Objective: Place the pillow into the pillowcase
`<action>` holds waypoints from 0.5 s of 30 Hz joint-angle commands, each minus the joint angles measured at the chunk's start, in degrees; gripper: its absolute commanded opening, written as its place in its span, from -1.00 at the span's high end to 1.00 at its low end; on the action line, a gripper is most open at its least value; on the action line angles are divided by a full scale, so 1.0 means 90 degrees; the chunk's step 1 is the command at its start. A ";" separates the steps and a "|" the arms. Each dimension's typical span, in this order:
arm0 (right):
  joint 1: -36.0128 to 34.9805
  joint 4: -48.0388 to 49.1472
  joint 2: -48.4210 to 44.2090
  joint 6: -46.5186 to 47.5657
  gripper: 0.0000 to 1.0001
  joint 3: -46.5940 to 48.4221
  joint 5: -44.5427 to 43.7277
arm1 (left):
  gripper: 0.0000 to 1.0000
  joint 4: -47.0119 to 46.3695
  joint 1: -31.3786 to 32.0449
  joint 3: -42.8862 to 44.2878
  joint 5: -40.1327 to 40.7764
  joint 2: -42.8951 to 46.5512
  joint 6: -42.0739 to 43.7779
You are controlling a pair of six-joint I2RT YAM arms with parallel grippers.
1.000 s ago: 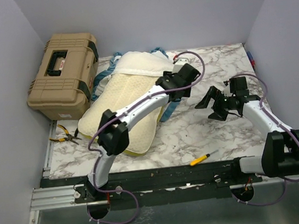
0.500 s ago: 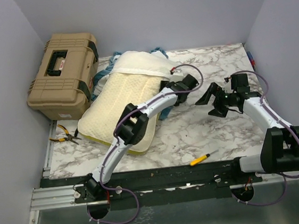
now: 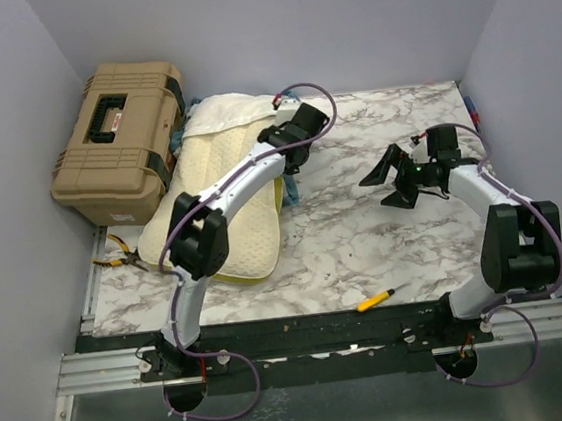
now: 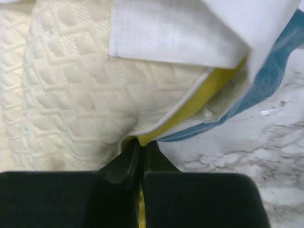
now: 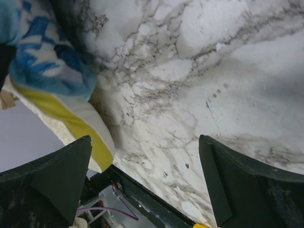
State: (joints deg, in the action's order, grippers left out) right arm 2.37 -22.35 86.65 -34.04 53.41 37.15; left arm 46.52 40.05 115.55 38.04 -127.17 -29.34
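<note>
The cream quilted pillow (image 3: 229, 211) lies at the left of the marble table, against the toolbox. Its far end sits under the pillowcase (image 3: 222, 111), turned white side out, and a blue edge (image 3: 287, 185) hangs at the pillow's right side. My left gripper (image 3: 280, 166) is at that right edge. In the left wrist view the left gripper (image 4: 141, 151) is shut on the pillow's mustard-yellow band (image 4: 199, 97), just below the white pillowcase flap (image 4: 175, 28). My right gripper (image 3: 391, 174) hovers open over bare table, holding nothing; the right gripper (image 5: 147, 183) sees the pillow corner (image 5: 71, 118) and the patterned pillowcase (image 5: 47, 61) at its left.
A tan toolbox (image 3: 117, 137) stands at the back left, touching the pillow. Yellow-handled pliers (image 3: 119, 250) lie at the table's left edge. A yellow screwdriver (image 3: 383, 297) lies near the front rail (image 3: 304, 334). Walls close in the back and both sides.
The left gripper has shut on the pillow's yellow edge and swung left and farther back, dragging pillow and pillowcase toward the toolbox. The right gripper has drifted slightly farther back, still open.
</note>
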 commanded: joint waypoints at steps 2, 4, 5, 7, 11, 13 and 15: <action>-0.0154 0.0617 0.0682 -0.0330 -0.97 0.0653 0.0584 | 1.00 0.0159 -0.0315 -0.0494 -0.0464 0.1974 0.0277; -0.0259 0.0815 0.0906 -0.0495 -0.98 0.0884 0.0659 | 1.00 0.0136 -0.0427 -0.0737 -0.0817 0.2413 0.0222; -0.0440 0.0917 0.1020 -0.0591 -0.98 0.0951 0.0667 | 1.00 0.0084 -0.0479 -0.0889 -0.1003 0.2621 0.0206; -0.0702 0.1209 0.1239 -0.0822 -0.99 0.1071 0.0687 | 1.00 -0.0037 -0.0558 -0.1170 -0.1359 0.2994 0.0190; -0.1210 0.1911 0.1749 -0.1417 -0.99 0.1353 0.0808 | 1.00 -0.0201 -0.0600 -0.1794 -0.1789 0.3668 0.0106; -0.1388 0.2357 0.2019 -0.1801 -1.00 0.1457 0.0902 | 1.00 -0.0260 -0.0610 -0.2099 -0.1987 0.3994 0.0061; -0.1423 0.3121 0.2231 -0.2350 -1.00 0.1463 0.0950 | 1.00 -0.0291 -0.0604 -0.2384 -0.2225 0.4301 0.0002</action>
State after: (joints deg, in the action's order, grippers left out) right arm -9.06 -6.72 103.04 -45.60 64.97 42.96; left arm 44.77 34.37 98.70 24.21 -94.28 -28.49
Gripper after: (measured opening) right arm 0.996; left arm 0.017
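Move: The left hand holds the pillow's yellow edge. The pillowcase's white hem lies over the pillow's far end, about 16 cm ahead and 11 cm left of it, slightly lower; the pillowcase's blue side hangs right below, some 8 cm down. The pillow's middle is roughly 17 cm left, 4 cm back and 7 cm lower. From the open right hand, the blue side is about 18 cm left, 8 cm ahead and 8 cm down. Still pinching the pillow's yellow edge, the left hand hoists it fast, about 15 cm up, drifting some 6 cm left and 6 cm back and rolling nearly 20 degrees so its right side comes up. Meanwhile the right hand, fingers wide open and touching nothing, sweeps left and forward, 11 cm or so, towards the pillowcase's blue side. ##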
